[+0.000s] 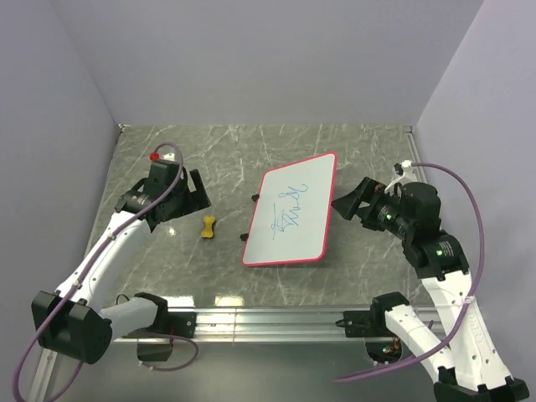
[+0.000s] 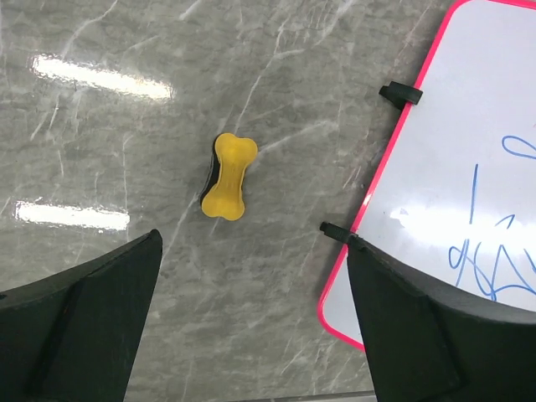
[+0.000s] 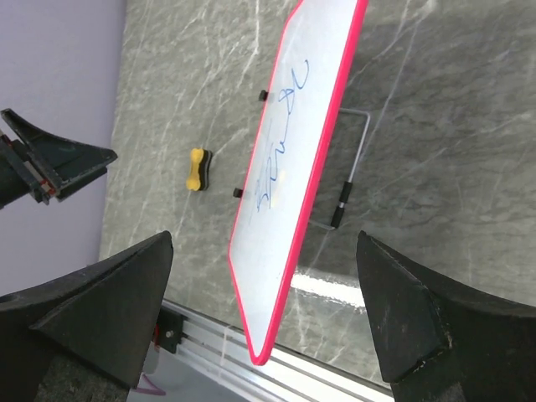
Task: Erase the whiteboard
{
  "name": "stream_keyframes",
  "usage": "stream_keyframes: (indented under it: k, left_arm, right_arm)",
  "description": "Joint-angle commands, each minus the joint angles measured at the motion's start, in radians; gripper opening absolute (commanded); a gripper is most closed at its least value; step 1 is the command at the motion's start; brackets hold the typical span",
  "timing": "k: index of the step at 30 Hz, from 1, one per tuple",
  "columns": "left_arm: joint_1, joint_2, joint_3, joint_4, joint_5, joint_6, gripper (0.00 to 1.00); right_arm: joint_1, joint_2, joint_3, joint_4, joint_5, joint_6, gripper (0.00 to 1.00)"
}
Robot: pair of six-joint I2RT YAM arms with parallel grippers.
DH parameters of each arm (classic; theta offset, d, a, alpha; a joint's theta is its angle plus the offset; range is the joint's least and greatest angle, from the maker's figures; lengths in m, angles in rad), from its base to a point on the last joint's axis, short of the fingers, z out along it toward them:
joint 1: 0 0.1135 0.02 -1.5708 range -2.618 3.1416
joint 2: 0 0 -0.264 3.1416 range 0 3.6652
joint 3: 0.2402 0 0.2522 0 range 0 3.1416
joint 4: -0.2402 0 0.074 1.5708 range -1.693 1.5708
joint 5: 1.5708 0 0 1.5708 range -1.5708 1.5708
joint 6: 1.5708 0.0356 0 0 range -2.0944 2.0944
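The whiteboard (image 1: 293, 211) is white with a red-pink rim and blue scribbles, and stands tilted at the table's middle. It also shows in the left wrist view (image 2: 456, 126) and the right wrist view (image 3: 297, 142). A yellow bone-shaped eraser (image 1: 208, 227) lies on the table left of the board, also in the left wrist view (image 2: 229, 177) and the right wrist view (image 3: 198, 169). My left gripper (image 1: 198, 191) is open and empty, above the table just beyond the eraser (image 2: 251, 322). My right gripper (image 1: 346, 203) is open and empty, just right of the board's right edge (image 3: 264, 314).
Two small black clips (image 2: 399, 93) stick out from the board's left edge. A wire stand (image 3: 350, 180) props the board from behind. An aluminium rail (image 1: 268, 321) runs along the near table edge. Purple walls close the left, back and right sides.
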Motion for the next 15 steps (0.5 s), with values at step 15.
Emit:
stream_keyframes:
  k: [15]
  left_arm:
    - [-0.006, 0.378, 0.043, 0.089, -0.065, 0.064, 0.93]
  right_arm:
    - [0.008, 0.007, 0.103, -0.080, 0.072, -0.068, 0.96]
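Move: The yellow eraser lies about 15 cm below the left hand, some 4 cm to its right and only about 2 cm ahead. The whiteboard's middle is roughly 28 cm to the right of the eraser and some 4 cm farther out, its surface raised off the table. From the right hand the eraser is about 46 cm to the left, 8 cm ahead and 26 cm below. The open left hand sinks about 10 cm towards the eraser, its fingers tipping some 15 degrees steeper. ##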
